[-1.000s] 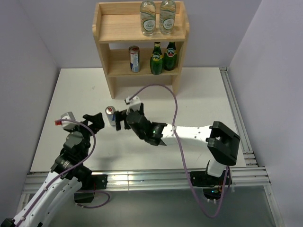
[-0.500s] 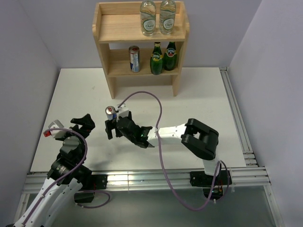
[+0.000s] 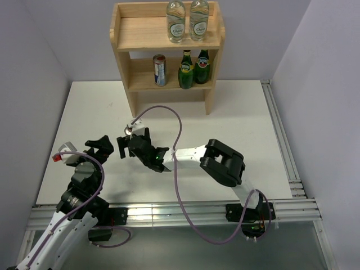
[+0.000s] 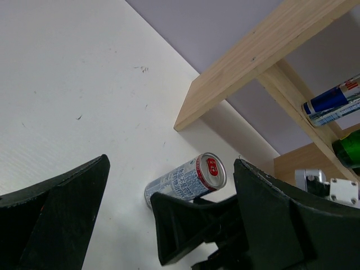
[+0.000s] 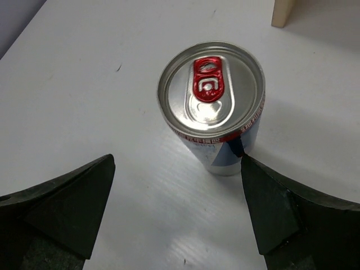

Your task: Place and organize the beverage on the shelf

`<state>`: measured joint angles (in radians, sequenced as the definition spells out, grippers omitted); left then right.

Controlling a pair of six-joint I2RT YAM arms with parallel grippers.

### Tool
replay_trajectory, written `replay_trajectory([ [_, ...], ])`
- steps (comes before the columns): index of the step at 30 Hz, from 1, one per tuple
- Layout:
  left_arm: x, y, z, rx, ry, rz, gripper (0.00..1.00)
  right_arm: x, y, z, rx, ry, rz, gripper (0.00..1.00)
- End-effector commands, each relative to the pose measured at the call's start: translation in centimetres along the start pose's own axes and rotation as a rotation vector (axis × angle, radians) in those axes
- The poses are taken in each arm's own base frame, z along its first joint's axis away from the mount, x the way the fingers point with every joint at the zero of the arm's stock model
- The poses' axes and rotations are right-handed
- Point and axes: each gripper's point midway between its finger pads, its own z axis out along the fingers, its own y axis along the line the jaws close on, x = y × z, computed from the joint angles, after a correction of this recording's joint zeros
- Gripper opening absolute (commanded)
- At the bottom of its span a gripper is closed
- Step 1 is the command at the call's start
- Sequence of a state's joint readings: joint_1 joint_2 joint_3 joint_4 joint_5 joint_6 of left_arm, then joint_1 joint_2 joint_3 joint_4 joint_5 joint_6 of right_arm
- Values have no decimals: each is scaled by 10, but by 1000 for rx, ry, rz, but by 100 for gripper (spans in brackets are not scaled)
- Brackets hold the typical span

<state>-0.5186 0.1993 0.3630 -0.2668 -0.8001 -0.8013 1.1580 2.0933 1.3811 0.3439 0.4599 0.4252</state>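
A slim silver-blue-red can (image 5: 211, 101) stands upright on the white table, its red tab facing up. My right gripper (image 5: 177, 169) is open, and the can sits just beyond its fingertips, close to the right-hand finger and not gripped. In the top view the right gripper (image 3: 128, 143) hangs over the can and hides most of it. My left gripper (image 3: 101, 145) is open and empty, a little to the left, and looks at the can (image 4: 185, 179) past the right gripper's finger (image 4: 185, 225). The shelf (image 3: 126, 56) holds two water bottles (image 3: 176, 22) on top, and a can (image 3: 160, 70) and two green bottles (image 3: 185, 70) on the middle tier.
The shelf stands at the table's far edge against the back wall. Purple-grey walls close in left and right. The right arm's cable (image 3: 169, 112) loops above the table between the gripper and the shelf. An aluminium rail (image 3: 281, 135) runs along the table's right side.
The right arm has swung left and its open gripper now covers the can from above. The left arm drew back to the left early on, then held still. The can has not moved.
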Motion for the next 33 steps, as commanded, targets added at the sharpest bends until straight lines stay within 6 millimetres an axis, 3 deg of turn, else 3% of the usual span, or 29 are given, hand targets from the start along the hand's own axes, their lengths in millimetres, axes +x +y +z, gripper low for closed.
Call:
replay_trajectory([
  [1,0,-7,0,38,-1,0,99,-19,-14,19,80,-67,11,100],
  [9,0,-9,0,42,4,11,99,-6,-39,48,158,-64,23,90],
  [12,0,-10,1,45,5,12,99,0,-44,56,176,-65,26,69],
  [13,0,-10,1,47,5,12,99,1,-44,57,179,-67,24,54],
  [15,0,-11,0,51,7,14,99,-3,-45,57,182,-80,26,36],
  [16,-1,-12,0,50,6,16,99,-5,-44,56,185,-85,27,9],
  [17,0,-11,1,49,7,17,99,-8,-45,54,192,-89,28,2],
  [20,0,-11,1,49,7,17,99,-34,-45,41,206,-121,31,0],
  [26,1,-12,1,55,10,13,99,-135,-43,-5,246,-253,39,0],
  [29,1,-12,0,58,12,13,99,-180,-43,-20,257,-304,47,0],
  [33,1,-13,-1,62,13,11,99,-234,-60,-26,277,-357,68,0],
])
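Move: Just ahead of the right hand, about 6 cm out and 1 cm to its right, the last can stands on the table, its middle roughly 5 cm lower than the open fingers. The foot of the shelf's left post is some 14 cm beyond that can, in line with it. The shelf can stands on the middle board about 24 cm ahead of the right hand, 12 cm right and 12 cm up. From the left hand the last can lies around 11 cm ahead, 13 cm right and 15 cm down. Reaching about 5 cm forward and 4 cm down with open fingers, the right hand straddles the last can and closes until the pads pinch its sides. It holds there briefly, then eases a few centimetres to the right and lifts the can about 12 cm, ever faster, edging forward towards the shelf; overall the wrist turns some 15 degrees clockwise. ##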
